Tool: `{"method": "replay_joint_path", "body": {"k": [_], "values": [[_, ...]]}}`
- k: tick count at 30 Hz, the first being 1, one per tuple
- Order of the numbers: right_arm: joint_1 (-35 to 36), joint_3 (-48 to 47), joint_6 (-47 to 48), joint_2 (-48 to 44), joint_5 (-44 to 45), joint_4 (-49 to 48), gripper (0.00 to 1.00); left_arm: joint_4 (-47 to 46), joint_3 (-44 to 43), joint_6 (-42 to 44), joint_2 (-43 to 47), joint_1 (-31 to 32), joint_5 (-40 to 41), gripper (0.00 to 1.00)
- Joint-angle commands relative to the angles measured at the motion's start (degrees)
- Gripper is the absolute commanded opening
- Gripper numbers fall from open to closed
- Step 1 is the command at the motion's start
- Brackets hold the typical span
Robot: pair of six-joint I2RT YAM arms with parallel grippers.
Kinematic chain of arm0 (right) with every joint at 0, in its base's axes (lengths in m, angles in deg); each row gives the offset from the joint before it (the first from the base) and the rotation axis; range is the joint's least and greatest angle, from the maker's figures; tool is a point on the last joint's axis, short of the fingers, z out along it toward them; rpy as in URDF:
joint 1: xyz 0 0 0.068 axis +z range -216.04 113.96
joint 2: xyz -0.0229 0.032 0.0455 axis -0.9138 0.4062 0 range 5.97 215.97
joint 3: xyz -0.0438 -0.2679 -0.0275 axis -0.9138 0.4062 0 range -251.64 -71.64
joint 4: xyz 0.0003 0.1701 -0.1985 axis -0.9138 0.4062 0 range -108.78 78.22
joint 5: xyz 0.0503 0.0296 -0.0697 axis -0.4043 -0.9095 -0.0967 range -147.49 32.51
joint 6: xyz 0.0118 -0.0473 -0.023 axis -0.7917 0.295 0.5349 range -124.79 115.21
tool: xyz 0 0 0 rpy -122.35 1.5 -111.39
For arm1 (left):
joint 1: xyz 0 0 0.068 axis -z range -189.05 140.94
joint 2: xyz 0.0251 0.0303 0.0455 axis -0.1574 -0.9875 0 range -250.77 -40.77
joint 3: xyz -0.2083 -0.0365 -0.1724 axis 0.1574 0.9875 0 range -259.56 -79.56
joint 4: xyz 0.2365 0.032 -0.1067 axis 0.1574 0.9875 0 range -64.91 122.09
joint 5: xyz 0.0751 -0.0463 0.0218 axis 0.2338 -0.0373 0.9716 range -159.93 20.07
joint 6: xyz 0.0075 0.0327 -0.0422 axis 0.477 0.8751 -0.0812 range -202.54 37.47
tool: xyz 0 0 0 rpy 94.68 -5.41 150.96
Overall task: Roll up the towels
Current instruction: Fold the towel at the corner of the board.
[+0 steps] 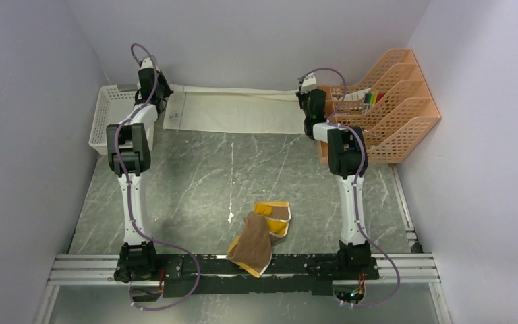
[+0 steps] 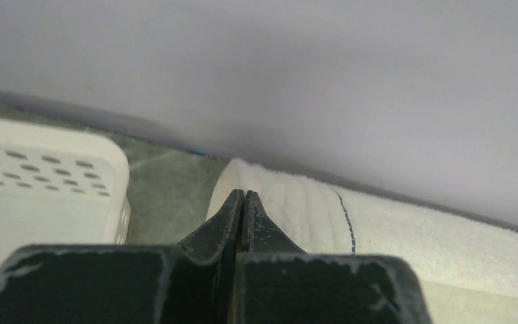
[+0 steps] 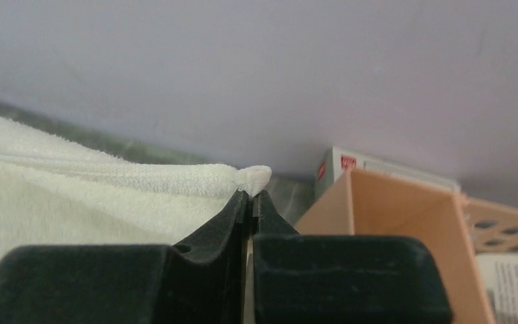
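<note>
A cream-white towel (image 1: 243,111) is stretched along the far wall, its far edge lifted off the table between my two grippers. My left gripper (image 1: 158,101) is at its left end, jaws pressed together (image 2: 243,194) right on the towel's ribbed edge (image 2: 297,209). My right gripper (image 1: 308,101) is at the right end. Its jaws (image 3: 251,194) are shut on the towel's corner (image 3: 256,177), which pokes up just past the tips. The brown towel (image 1: 253,243) with its mustard-yellow reverse lies crumpled near the front edge, between the arm bases. Neither gripper is near it.
A white perforated basket (image 1: 111,115) stands at the far left, just beside the left gripper (image 2: 40,175). An orange file rack (image 1: 391,101) with markers fills the far right corner, close to the right gripper (image 3: 405,223). Grey walls close in three sides.
</note>
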State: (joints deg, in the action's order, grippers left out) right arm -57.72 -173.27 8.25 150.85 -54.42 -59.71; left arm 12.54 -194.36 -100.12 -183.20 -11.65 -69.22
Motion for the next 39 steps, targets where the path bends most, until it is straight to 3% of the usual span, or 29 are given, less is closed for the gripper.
{"method": "replay_joint_path", "body": {"k": [1, 13, 22, 39], "values": [[-0.2, 4.7, -0.5, -6.1, 1.5, -4.4, 0.00, -4.7, 4.1, -0.3, 3.7, -0.7, -0.6, 0.07], [0.0, 20.5, -2.8, -16.8, 1.5, -7.7, 0.00, -11.2, 21.2, -2.0, 11.8, -0.7, 2.3, 0.07], [0.4, 28.7, -3.6, -21.2, 0.8, -7.1, 0.00, -11.8, 27.4, -1.9, 14.8, -0.8, 4.3, 0.07], [1.5, 30.8, -4.1, -23.9, -2.9, 6.6, 0.00, -6.0, 32.4, -1.3, 17.6, -1.5, 5.1, 0.07]]}}
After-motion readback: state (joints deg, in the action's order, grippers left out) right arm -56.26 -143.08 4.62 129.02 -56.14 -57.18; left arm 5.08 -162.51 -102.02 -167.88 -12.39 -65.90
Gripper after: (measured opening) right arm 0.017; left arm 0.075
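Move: Each hand already holds one end of the towel's far edge close to the back wall. For the left hand, the towel's near left corner lies about 17 cm back, 3 cm left and 6 cm below, and the white basket's middle is some 20 cm left and 9 cm back. For the right hand, the towel's near right corner is roughly 18 cm back, 1 cm right and 3 cm below; the orange organizer's middle is about 28 cm right and 11 cm back. Keeping their grip on the towel's edge, both hands draw back together about 10 cm, away from the wall and over the lying cloth towards its near edge; the left sinks about 5 cm, lifts a little and comes down again. The right dips, arcs up some 5 cm above its starting height and lowers back to about where it began, and both sets of fingertips tip down by roughly 10 degrees as the edge is laid back over the towel. ##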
